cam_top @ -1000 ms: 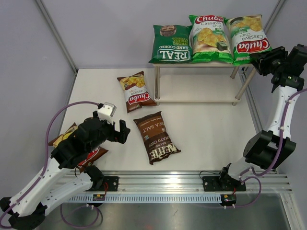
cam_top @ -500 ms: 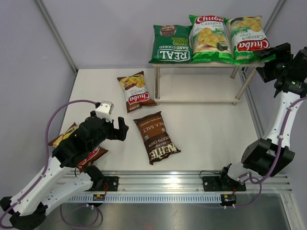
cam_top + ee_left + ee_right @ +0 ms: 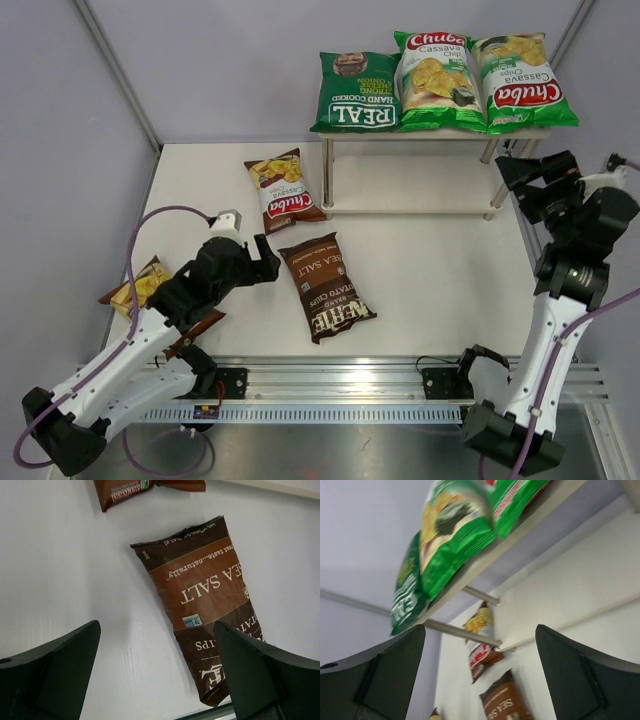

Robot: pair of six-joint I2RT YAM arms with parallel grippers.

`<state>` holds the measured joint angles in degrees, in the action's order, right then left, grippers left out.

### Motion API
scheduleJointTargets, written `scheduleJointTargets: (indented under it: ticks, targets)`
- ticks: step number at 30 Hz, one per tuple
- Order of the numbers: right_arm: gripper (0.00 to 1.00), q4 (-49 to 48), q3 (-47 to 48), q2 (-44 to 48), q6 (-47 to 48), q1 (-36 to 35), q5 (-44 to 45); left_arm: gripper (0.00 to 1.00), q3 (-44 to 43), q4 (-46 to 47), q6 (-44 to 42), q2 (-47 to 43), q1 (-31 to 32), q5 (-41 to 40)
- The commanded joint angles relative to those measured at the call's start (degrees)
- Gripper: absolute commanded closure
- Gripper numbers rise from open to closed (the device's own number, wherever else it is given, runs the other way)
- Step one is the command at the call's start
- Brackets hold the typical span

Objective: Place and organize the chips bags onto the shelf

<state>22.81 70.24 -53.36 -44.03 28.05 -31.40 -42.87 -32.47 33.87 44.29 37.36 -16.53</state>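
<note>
On the top board of the shelf (image 3: 410, 135) three chips bags lie side by side: a dark green REAL (image 3: 357, 92) and two light green Chuba bags (image 3: 437, 80) (image 3: 522, 80). My right gripper (image 3: 517, 180) hangs open and empty just in front of the shelf's right end, at about the height of the bags on top; its wrist view looks across at the same bags (image 3: 455, 535). A brown-red Chuba (image 3: 283, 190) and a dark brown Kettle bag (image 3: 325, 287) lie flat on the table. Beside the Kettle bag's (image 3: 205, 600) left edge my left gripper (image 3: 262, 262) stands open with nothing in it. Another brown-red bag (image 3: 140, 290) lies partly under the left arm.
The shelf's lower board (image 3: 420, 185) carries nothing. Thin silver legs (image 3: 327, 175) hold the boards. Grey walls close the table at the back and sides, and a metal rail (image 3: 400, 375) runs along the near edge.
The right gripper has opened, let go of the rightmost light green bag on the top board, and pulled back from the shelf. The left gripper has moved lower.
</note>
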Motion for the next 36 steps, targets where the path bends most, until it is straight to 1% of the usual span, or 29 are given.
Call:
scheduleJointTargets:
  ticks: [1,2,3,4,5,6,7,8,9,10,11,12,13,14,15,16,17,19,20,21,23,24,26,28,30,33,34,36]
  targets:
    - [0.0,-12.05,-13.14,4.57,-8.41,-3.35,-5.85,0.01,5.85,15.48,4.54,1.4,-1.32,7.91]
    - [0.01,-15.48,-15.11,5.98,-9.22,-4.14,-7.78,0.01,7.26,17.59,5.32,1.93,-1.94,9.14]
    - [0.01,-16.21,-16.43,6.34,-9.14,-4.93,-7.89,0.01,10.06,21.27,7.07,2.55,-2.55,11.33]
    - [0.01,-16.74,-17.67,6.43,-6.18,-8.59,-7.89,0.01,11.22,23.39,7.79,4.12,-3.17,12.83]
    - [0.0,-13.52,-17.24,6.78,-4.15,-10.46,-5.54,0.01,12.45,25.59,8.49,5.0,-4.48,15.54]
    - [0.01,-11.14,-15.67,6.87,-2.65,-12.39,-4.47,0.01,13.94,30.75,9.89,5.97,-5.02,16.18]
    - [0.01,-9.9,-15.66,7.13,-0.64,-15.11,-4.11,0.01,16.65,34.1,10.25,7.29,-5.54,18.79]
    - [0.01,-9.71,-16.01,8.7,-0.36,-16.44,-4.11,0.01,18.07,37.01,10.86,9.65,-6.07,20.47]
    - [0.01,-10.15,-18.01,9.76,-0.53,-17.41,-3.59,0.01,19.22,42.17,12.52,11.24,-6.34,21.1]
    - [0.0,-11.54,-19.77,11.08,-2.79,-19.16,-3.41,0.01,21.93,45.88,13.15,12.73,-6.86,22.32]
    - [0.0,-14.69,-21.44,13.44,-4.47,-19.44,-3.84,0.01,23.17,52.79,14.55,15.88,-7.04,23.99]
    - [0.01,-16.37,-24.24,14.16,-6.14,-19.53,-5.33,0.01,24.32,56.51,15.17,17.48,-7.13,24.35]
    - [0.01,-18.31,-25.58,14.43,-9.03,-19.53,-10.39,0.01,26.68,60.55,15.52,18.97,-7.39,24.88]
    - [0.0,-22.15,-26.63,14.25,-10.45,-19.7,-12.7,0.01,27.48,63.99,16.4,22.64,-7.65,25.84]
    - [0.0,-24.8,-28.3,14.17,-11.85,-19.79,-14.55,0.01,28.27,70.37,16.67,24.42,-7.74,26.37]
    - [0.01,-26.4,-28.75,13.82,-12.91,-20.05,-16.66,0.01,29.07,73.57,16.76,26.61,-7.92,26.99]
    - [0.0,-26.15,-28.84,13.9,-12.49,-20.84,-16.94,0.01,29.25,77.52,17.45,28.37,-8.01,27.34]
    - [0.01,-25.01,-27.88,14.6,-10.21,-21.81,-16.33,0.01,29.51,81.84,18.51,33.82,-8.44,28.31]
    - [0.01,-24.22,-27.44,14.6,-9.76,-22.86,-16.33,0.01,29.77,86.3,19.73,35.49,-8.45,29.27]
    - [0.0,-23.69,-26.3,14.69,-9.24,-23.13,-16.33,0.01,29.86,88.52,20.44,39.34,-8.45,29.71]
    - [0.0,-23.25,-25.68,14.43,-8.88,-23.74,-16.33,0.01,30.04,94.39,22.63,43.31,-8.62,30.77]
    - [0.01,-23.25,-25.24,14.25,-8.97,-24.18,-16.33,0.01,29.78,95.91,23.52,46.9,-8.62,30.95]
    - [0.01,-23.33,-25.15,13.81,-9.05,-24.62,-16.68,0.01,29.78,100.38,25.88,50.52,-8.62,30.77]
    - [0.02,-23.16,-25.24,13.73,-8.97,-25.06,-16.42,0.05,30.39,103.38,27.04,54.47,-8.63,30.42]
    - [0.02,-23.07,-25.76,13.81,-8.62,-25.41,-16.42,0.1,30.13,105.32,27.74,56.59,-8.71,30.16]
    - [0.03,-23.07,-26.81,14.16,-8.27,-25.77,-15.71,0.39,30.3,110.68,28.71,60.03,-8.71,30.6]
    - [0.04,-21.07,-26.91,14.34,-8.0,-25.86,-15.54,0.56,30.65,111.82,28.97,60.38,-8.63,30.68]
    - [0.04,-20.44,-27.08,14.6,-7.65,-25.94,-15.54,0.57,30.83,112.27,29.15,60.12,-8.63,30.51]
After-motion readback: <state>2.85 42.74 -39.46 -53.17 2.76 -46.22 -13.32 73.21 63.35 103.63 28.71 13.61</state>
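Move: The brown sea-salt bag lies with its middle about 15 cm to the left hand's right, level with it fore and aft (perhaps 1 cm ahead) and some 16 cm below. The brown Chuba bag is about 24 cm ahead and 5 cm right of that hand, as low; the shelf's lower board is some 26 cm ahead and 36 cm right. From the right hand the sea-salt bag lies roughly 39 cm left, 7 cm back and 38 cm below. The left fingers start to pinch the sea-salt bag's left side, nearer its far end, closing to about half open. To get there the left hand sinks about 13 cm while drifting right, then slides rightward and a little forward into the bag, its left side rolling down some 40 degrees. The open right hand leaves the shelf's right end, swinging about 17 cm left with some back and down, turning counter-clockwise. ##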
